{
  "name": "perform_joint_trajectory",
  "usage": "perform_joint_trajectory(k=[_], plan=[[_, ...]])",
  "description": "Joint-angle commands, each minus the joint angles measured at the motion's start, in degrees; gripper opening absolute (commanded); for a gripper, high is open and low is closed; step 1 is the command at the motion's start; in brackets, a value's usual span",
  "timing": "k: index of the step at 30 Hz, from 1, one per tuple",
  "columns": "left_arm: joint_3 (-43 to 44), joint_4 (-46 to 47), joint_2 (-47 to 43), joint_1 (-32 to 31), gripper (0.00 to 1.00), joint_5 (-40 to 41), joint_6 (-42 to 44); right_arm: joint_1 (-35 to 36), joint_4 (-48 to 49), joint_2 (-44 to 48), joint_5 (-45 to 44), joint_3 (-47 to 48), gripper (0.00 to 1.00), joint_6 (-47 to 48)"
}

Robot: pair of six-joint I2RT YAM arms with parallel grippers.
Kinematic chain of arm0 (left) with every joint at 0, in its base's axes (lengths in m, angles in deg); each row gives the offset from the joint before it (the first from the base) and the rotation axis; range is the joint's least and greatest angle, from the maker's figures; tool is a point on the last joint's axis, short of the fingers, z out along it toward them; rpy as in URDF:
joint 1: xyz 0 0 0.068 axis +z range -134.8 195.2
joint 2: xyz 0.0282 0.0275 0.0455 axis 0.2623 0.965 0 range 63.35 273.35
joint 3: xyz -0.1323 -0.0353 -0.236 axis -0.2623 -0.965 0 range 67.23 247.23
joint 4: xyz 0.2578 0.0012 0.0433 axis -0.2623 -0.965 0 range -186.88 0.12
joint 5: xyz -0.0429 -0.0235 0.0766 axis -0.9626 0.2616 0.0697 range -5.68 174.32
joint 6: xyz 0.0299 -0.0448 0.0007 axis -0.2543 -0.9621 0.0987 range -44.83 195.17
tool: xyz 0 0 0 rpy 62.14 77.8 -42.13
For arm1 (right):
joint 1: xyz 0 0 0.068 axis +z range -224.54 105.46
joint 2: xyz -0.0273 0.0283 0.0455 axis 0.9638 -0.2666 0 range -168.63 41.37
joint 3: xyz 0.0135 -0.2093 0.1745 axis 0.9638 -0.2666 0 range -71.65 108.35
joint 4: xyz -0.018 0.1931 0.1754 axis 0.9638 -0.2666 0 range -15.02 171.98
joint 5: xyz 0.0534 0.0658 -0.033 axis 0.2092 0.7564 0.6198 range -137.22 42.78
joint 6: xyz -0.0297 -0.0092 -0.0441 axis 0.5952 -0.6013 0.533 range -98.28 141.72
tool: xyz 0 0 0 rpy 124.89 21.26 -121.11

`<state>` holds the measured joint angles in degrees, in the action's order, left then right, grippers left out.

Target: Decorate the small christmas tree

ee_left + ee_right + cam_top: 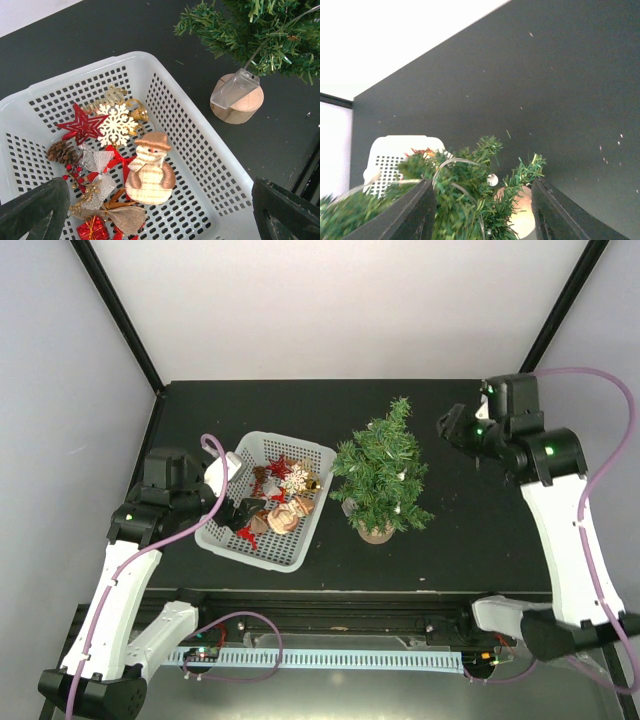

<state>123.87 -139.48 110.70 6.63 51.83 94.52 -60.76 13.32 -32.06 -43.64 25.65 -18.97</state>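
Observation:
The small christmas tree stands upright on its round tan base, just right of a white mesh basket of ornaments. My left gripper hovers over the basket's left part, open wide and holding nothing. Below it in the left wrist view lie a snowman, a red star, a white snowflake and a pine cone. My right gripper is raised to the right of the treetop, open and a short way off. Between its fingers the tree's branches show.
A thin wire with a small silver ball runs through the branches. A clear plastic piece hangs by a wire from the tree's branches. The basket also holds bows and a red gift box. The black table ends at white walls.

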Motion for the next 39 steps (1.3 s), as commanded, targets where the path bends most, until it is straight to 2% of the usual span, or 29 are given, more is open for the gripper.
perform_joint_trajectory(k=[1,4,6,11,18,21,31,39], plan=[[0.37,0.26,0.04,0.49,0.99,-1.19,0.02,0.28,12.11,9.88,2.89,-6.06,0.54,7.83],[0.63,-0.15,0.34,0.45,0.99,-0.77,0.51,0.3,19.28,16.68,7.27,-11.02,0.56,11.16],[1.39,-1.03,0.88,0.49,0.99,-0.01,1.21,0.31,20.7,18.96,9.68,-12.27,0.57,12.93],[5.12,-4.89,3.01,0.39,0.99,2.97,3.98,1.4,19.68,22.19,11.87,-15.03,0.57,15.97],[12.48,-15.73,6.4,0.4,0.99,9.05,7.44,3.43,19.36,28.97,12.76,-22.99,0.56,18.33],[14.52,-18.31,5.79,0.41,0.99,8.33,6.86,3.44,19.25,32.48,12.89,-27.07,0.55,18.11],[15.01,-19.38,4.5,0.4,0.99,10.51,5.64,3.73,18.0,39.32,12.65,-36.01,0.54,18.58],[12.4,-16.79,9.77,0.41,0.99,16.52,8.87,5.12,17.73,41.89,8.8,-43.01,0.54,18.82]])
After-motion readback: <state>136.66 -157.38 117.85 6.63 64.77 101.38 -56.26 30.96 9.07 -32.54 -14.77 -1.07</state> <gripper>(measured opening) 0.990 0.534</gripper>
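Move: The tree's middle is about 8 cm to the right hand's left, 4 cm nearer the base and 12 cm below; the clear battery box hangs about 3 cm back, 14 cm left and 23 cm lower. For the left hand the ornament basket's middle is roughly 12 cm ahead, level sideways and 24 cm below, with the snowman about 8 cm ahead and 3 cm right, the red reindeer about 4 cm ahead and 4 cm left. Neither hand can be seen touching anything. The right hand, already clear of the lights, pulls back about 12 cm along the tree's right side, first rising some 8 cm, then sinking to about 4 cm below its start; its half-open fingers tip up and turn counter-clockwise towards the tree. The wide-open left hand shifts about 4 cm left above the basket, its left side rolling up some 15 degrees. ##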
